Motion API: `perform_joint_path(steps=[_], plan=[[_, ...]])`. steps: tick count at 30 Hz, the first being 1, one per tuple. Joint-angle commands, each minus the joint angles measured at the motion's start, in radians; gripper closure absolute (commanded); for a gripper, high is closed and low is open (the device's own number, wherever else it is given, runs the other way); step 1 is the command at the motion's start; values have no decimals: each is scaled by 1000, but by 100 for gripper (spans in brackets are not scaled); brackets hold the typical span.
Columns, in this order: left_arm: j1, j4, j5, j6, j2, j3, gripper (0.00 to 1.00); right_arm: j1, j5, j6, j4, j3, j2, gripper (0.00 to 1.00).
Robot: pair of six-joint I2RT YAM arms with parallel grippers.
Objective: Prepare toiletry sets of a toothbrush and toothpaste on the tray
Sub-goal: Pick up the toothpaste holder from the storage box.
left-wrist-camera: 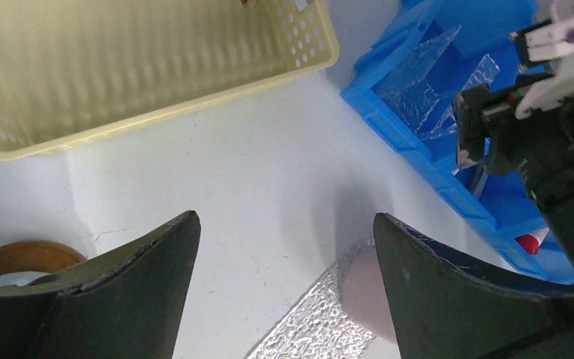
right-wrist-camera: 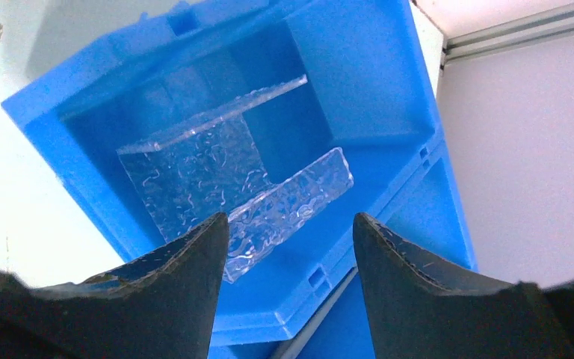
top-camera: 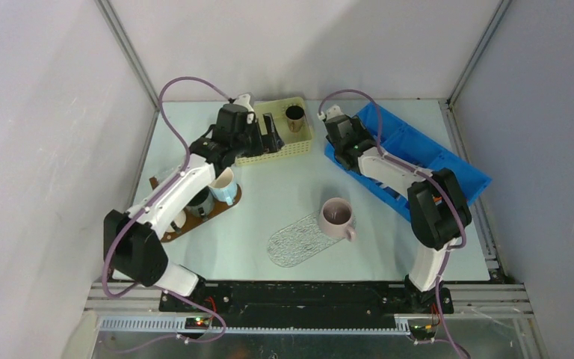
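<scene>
The clear textured tray [top-camera: 291,243] lies at the table's middle, and a pink mug [top-camera: 335,217] stands on its far end. My left gripper [left-wrist-camera: 284,217] hangs open and empty by the yellow basket [top-camera: 276,138], above bare table; the tray [left-wrist-camera: 321,321] shows below it. My right gripper [right-wrist-camera: 290,217] is over the blue bin [top-camera: 418,161], jaws apart with nothing between them. A small red and white item [left-wrist-camera: 531,241], perhaps a tube, lies in the bin. No toothbrush shows clearly; a thin white strip [right-wrist-camera: 329,314] below the right fingers cannot be identified.
Two spare clear trays [right-wrist-camera: 217,172] stand in the blue bin's end compartment. The yellow basket holds a dark brown mug [top-camera: 295,116]. A brown wooden tray [top-camera: 194,224] at the left carries a pale blue mug [top-camera: 224,187] and a dark mug [top-camera: 198,203], under the left arm.
</scene>
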Motion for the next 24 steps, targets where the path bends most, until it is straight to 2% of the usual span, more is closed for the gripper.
perform_joint_path(steps=[1, 13, 24], plan=[[-1, -11, -23, 36, -84, -20, 8, 23, 53, -59, 4, 59, 69, 35], [-1, -38, -57, 53, -179, -79, 8, 39, 44, -43, -41, 64, 95, 40], [-2, -71, -80, 62, -232, -107, 8, 26, 120, -44, -33, 46, 131, 64]])
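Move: The toothpaste holder, a clear bent-plastic stand in the blue storage box, is about 6 cm below the right hand, roughly 2 cm to its left and 1 cm ahead. The toothbrushes in the next compartment are some 6 cm back and 7 cm right of that hand; the pink mug on the mat is about 18 cm back and 8 cm left. From the left hand, the holder is some 8 cm ahead, 25 cm right and 15 cm lower. Still half open over the toothpaste holder, the right fingers sink about 3.5 cm into the box around its near upright panel. They then narrow plainly on either side of the panel, the wrist rolling some 10 degrees left side down; firm contact can't be seen. The hand drifts a little left and returns. The open, empty left hand draws back and left about 5 cm from the basket, rising slightly. ##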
